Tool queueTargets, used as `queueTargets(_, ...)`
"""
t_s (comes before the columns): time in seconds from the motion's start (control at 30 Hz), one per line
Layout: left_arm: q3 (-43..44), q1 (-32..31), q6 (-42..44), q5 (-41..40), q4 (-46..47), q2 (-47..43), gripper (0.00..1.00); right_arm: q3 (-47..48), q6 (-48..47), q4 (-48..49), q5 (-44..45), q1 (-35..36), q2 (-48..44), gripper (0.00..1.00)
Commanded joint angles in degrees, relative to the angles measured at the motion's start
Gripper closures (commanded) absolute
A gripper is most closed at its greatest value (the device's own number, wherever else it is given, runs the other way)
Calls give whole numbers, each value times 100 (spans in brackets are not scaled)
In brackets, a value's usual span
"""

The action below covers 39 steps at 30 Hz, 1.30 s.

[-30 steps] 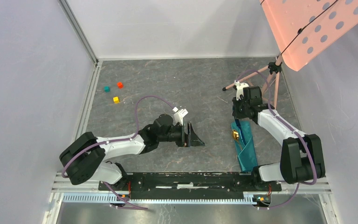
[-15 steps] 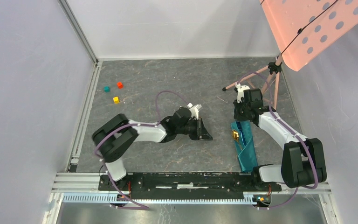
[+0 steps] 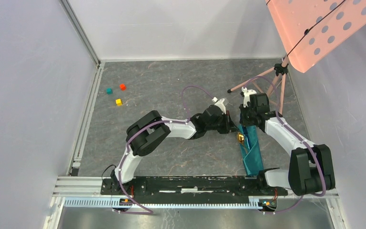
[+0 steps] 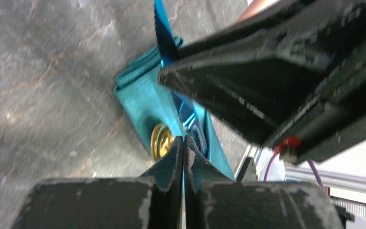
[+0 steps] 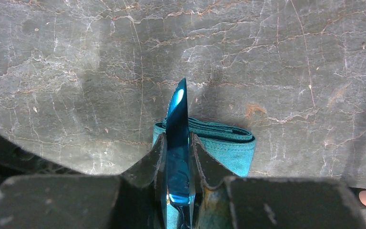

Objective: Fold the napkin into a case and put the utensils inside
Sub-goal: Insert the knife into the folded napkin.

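Note:
The napkin, folded into a narrow teal case [image 3: 252,160], lies at the right of the table. A gold spoon [image 3: 240,138] pokes out of its left side, and its bowl [image 4: 161,140] shows in the left wrist view. My right gripper [image 5: 177,143] is shut on the blue utensil [image 5: 177,114], a serrated blade standing over the case's far end [image 5: 224,143]. My left gripper [image 4: 184,139] is shut, its tips just beside the spoon's bowl and above the teal cloth [image 4: 140,98]. I see nothing held between its jaws. In the top view both grippers [image 3: 232,128] [image 3: 247,121] nearly meet.
Three small cubes sit at the far left: teal [image 3: 108,90], red [image 3: 122,86], yellow [image 3: 118,101]. A pink tripod [image 3: 267,78] stands at the far right behind my right gripper, under a pink perforated panel [image 3: 319,28]. White walls close the table in.
My left arm has swung right from the table's middle to the case, and its gripper has gone from open to shut. The right gripper has stayed put with the blue utensil.

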Motion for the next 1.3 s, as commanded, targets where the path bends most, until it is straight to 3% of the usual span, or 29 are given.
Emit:
queueTargets(0.0,597,-17,58,-453,-5,374,98,10,58,157,139,-24,-270,100)
queueTargets(0.73,1389,4,-81,-364,-143,1208,98,-131,-34,60,212,-99,-220,100)
queueTargets(1.27,1247,35,-241,-923,-856,1315,98,-183,-75,-397,292,-101,-225,100)
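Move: Some 5 cm ahead of the left hand, 3 cm to its right and 5 cm down lies the far left corner of the folded napkin; the gold spoon bowl is nearly level with this hand, about 3 cm right and 5 cm below. The right hand holds the blue knife over the napkin's far end. From that hand the pocket mouth lies about 11 cm back, 3 cm right and 5 cm down, the spoon bowl 6 cm back at the same depth. Sinking about 5 cm while reaching some 3 cm forward and 3 cm right, the left hand brings its shut fingertips down onto the napkin's far left corner, close beside the knife, and rests there. The right hand keeps its pinch on the knife blade, lifts it slightly and shifts it 1 cm right, then draws it about 1.5 cm back and down towards the pocket. ##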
